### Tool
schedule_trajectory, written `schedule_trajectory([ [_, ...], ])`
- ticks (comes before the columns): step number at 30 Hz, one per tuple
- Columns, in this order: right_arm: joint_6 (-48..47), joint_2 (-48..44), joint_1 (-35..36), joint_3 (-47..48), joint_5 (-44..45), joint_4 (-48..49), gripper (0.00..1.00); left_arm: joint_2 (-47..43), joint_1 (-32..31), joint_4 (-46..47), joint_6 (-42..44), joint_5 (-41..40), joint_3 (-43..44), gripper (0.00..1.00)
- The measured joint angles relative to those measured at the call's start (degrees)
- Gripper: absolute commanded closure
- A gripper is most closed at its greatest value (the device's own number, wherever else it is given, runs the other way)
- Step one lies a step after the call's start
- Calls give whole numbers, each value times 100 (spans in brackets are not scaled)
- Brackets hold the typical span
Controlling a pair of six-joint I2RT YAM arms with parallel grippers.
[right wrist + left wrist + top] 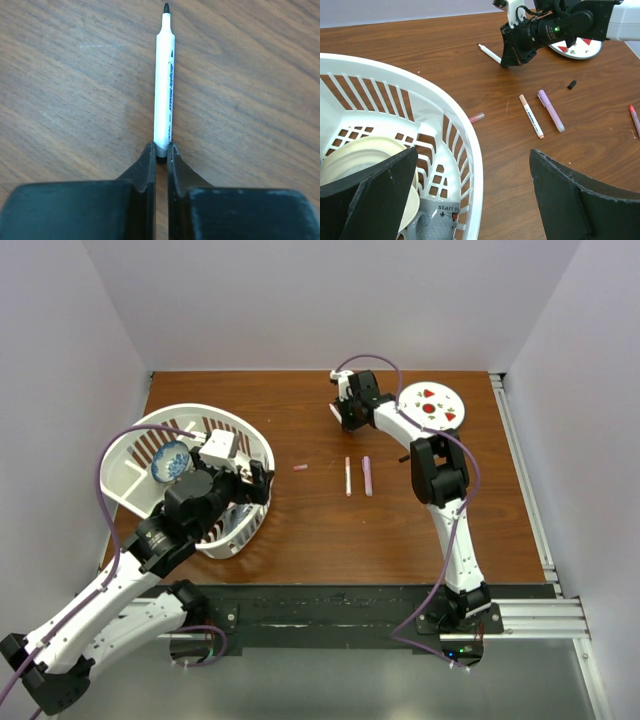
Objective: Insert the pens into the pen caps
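My right gripper point(161, 152) is shut on the rear end of a white pen point(164, 80) with a bare black tip, which lies on the table at the far centre. In the left wrist view this same white pen point(490, 53) sticks out of the right gripper point(512, 62). A white pen with peach ends point(531, 116) and a lilac pen point(550, 110) lie side by side mid-table. A pink cap point(476, 118) lies near the basket, and a black cap point(571, 84) lies farther right. A reddish pen point(635, 120) shows at the right edge. My left gripper point(472, 152) hangs open over the basket rim.
A white slatted basket point(150, 430) at the left holds a blue bowl point(170, 461), a cream plate and a grey mug point(437, 220). A round white plate with red spots point(433, 405) sits at the far right, close to the right arm.
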Motion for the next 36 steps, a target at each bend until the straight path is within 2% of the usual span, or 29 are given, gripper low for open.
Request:
schedule_trajectory([
  [5, 153, -48, 74, -103, -4, 118, 100, -22, 79, 2, 0, 63, 0, 6],
  [8, 444, -472, 179, -787, -24, 402, 100, -9, 129, 22, -7, 254, 0, 8],
  [15, 1244, -2813, 555, -3410, 94, 1464, 100, 350, 173, 234, -566, 1038, 2, 10],
  [18, 1539, -3724, 695, -4146, 184, 1943, 100, 505, 173, 551, -981, 1427, 2, 11],
  [24, 2312, -5993, 1014, -6153, 208, 2782, 100, 1093, 173, 1648, -1869, 2146, -7, 14],
  [28, 2979, -7493, 1239, -7394, 170, 3263, 100, 1574, 173, 2697, -2389, 2564, -186, 19],
  [32, 3528, -8489, 1475, -8063, 118, 3676, 100, 2129, 173, 3700, -2828, 2964, -393, 26],
  [36, 3939, -9103, 1580, -8378, -24, 3915, 100, 2581, 153, 4472, -3060, 3305, -415, 30],
])
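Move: The right hand already pinches the white pen by its tail, down at the table; the left gripper it goes to is roughly 27 cm to its left, 31 cm back and 24 cm higher. The black cap lies about 18 cm right of the right hand and 12 cm back, the capped pen 18 cm straight back, the purple pen 6 cm right and 18 cm back. For the left hand the white pen is some 36 cm ahead, 24 cm right and 24 cm below. Keeping its pinch on the tail, the right hand lifts the white pen off the table and draws it back about 30 cm while rising some 23 cm, towards the left gripper, its left side rolling up until the fingers point left, nearly level, and the pen's bare tip swings upward. The left hand comes right about 16 cm from the basket's side to meet it, rolling with its right side up and turning clockwise, its open fingers starting to narrow but not yet on the pen. ##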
